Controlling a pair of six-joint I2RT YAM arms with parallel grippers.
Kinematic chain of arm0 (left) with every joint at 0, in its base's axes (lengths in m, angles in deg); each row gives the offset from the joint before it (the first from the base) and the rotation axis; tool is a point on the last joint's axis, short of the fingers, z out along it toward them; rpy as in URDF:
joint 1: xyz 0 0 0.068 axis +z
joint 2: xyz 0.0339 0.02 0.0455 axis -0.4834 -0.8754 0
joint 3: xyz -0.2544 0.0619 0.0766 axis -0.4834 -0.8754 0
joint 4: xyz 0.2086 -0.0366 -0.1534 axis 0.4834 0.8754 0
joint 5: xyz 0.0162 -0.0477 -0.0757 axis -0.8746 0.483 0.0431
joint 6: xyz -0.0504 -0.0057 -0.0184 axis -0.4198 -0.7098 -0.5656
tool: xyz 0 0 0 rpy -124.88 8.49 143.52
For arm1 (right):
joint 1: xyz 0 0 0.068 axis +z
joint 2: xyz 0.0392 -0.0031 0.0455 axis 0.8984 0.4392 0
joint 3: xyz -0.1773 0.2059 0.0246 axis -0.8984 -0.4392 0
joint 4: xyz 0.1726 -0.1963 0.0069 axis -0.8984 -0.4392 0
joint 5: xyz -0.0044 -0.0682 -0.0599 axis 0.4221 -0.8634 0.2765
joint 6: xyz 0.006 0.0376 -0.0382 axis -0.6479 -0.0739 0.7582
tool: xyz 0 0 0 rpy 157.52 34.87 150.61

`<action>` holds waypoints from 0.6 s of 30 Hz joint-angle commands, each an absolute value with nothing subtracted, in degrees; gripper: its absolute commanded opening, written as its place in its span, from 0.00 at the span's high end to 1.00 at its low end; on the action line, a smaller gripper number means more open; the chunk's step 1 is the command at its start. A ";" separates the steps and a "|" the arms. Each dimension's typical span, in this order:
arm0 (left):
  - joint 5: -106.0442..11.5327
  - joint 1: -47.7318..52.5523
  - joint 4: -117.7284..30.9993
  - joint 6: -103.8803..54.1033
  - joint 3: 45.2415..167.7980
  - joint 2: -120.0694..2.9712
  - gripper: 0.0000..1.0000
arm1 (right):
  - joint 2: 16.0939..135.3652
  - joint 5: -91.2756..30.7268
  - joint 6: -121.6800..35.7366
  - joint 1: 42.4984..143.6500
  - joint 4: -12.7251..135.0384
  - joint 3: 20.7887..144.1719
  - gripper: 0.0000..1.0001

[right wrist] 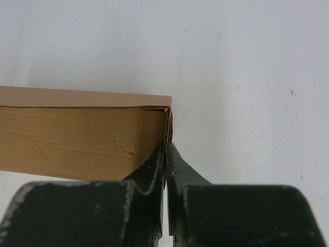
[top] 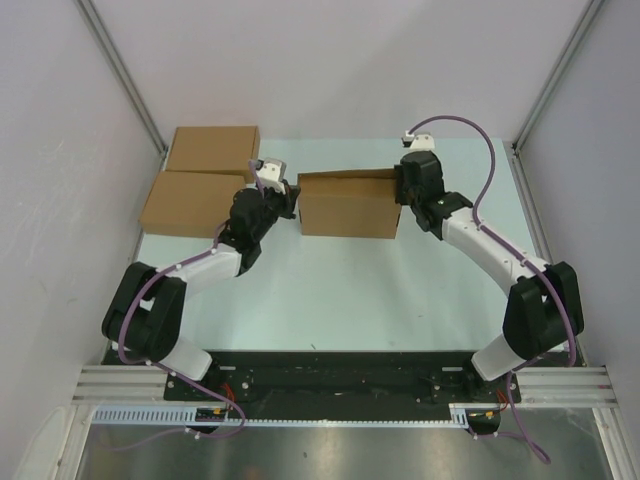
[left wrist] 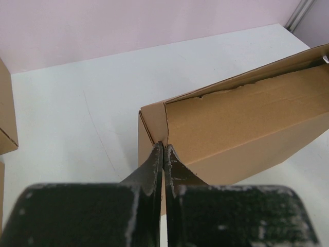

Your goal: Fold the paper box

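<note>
The paper box (top: 348, 215) stands as a made-up brown cardboard box in the middle of the table, with its top flap slightly raised along the back. My left gripper (top: 293, 196) is at the box's left end. In the left wrist view the box (left wrist: 247, 123) fills the right side, and the shut left gripper (left wrist: 164, 147) has its tips against the left corner seam; the thin cardboard of the box's left end runs in between them. My right gripper (top: 400, 186) is at the right end. In the right wrist view the gripper (right wrist: 167, 146) is shut on the thin end wall of the box (right wrist: 77, 139).
Two flat brown boxes lie at the back left, one (top: 213, 150) behind the other (top: 190, 203), close to my left arm; an edge of one (left wrist: 6, 113) shows in the left wrist view. White walls and metal rails enclose the table (top: 330, 290).
</note>
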State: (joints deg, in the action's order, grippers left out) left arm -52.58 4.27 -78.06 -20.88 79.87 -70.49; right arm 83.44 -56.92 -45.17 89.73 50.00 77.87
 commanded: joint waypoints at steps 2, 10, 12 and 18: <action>-51.12 2.72 -66.84 -22.63 77.33 -74.11 1.00 | 82.72 -54.44 -46.79 90.49 45.32 73.91 1.00; -52.09 2.72 -65.34 -22.36 78.30 -74.02 1.00 | 79.82 -56.28 -48.11 91.28 46.28 72.15 0.78; -52.09 2.72 -65.34 -22.36 78.38 -74.02 1.00 | 78.77 -57.25 -48.11 91.28 46.90 72.15 0.68; -51.83 2.63 -64.73 -22.36 79.00 -74.02 1.00 | 76.04 -59.70 -47.85 91.72 48.30 72.24 0.55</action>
State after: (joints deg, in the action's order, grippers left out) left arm -53.82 3.94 -77.95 -20.90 80.11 -70.91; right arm 78.63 -57.77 -47.42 91.04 50.64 73.02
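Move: Pinched already between the right fingers is the right end wall of the standing paper box, near its upper front corner; the box's middle lies about 11 cm to that hand's left, level in depth and some 6 cm lower. From the left hand, which holds the left end, the box's middle is about 11 cm to the right, level in depth and 6 cm down. Two spare boxes lie left of the left hand: the near one 22 cm left and 6 cm farther out, the far one 18 cm left and 17 cm out, both about 10 cm lower. Easing back towards the robot by about half a centimetre with its pinch still shut, the right hand then opens its fingers to nearly half and lets go of the box's right end wall, still drawing back to about 2 cm in all, level, with the parted tips left either side of the wall's near edge. The left hand stays in place and keeps its closed pinch on the left end. ##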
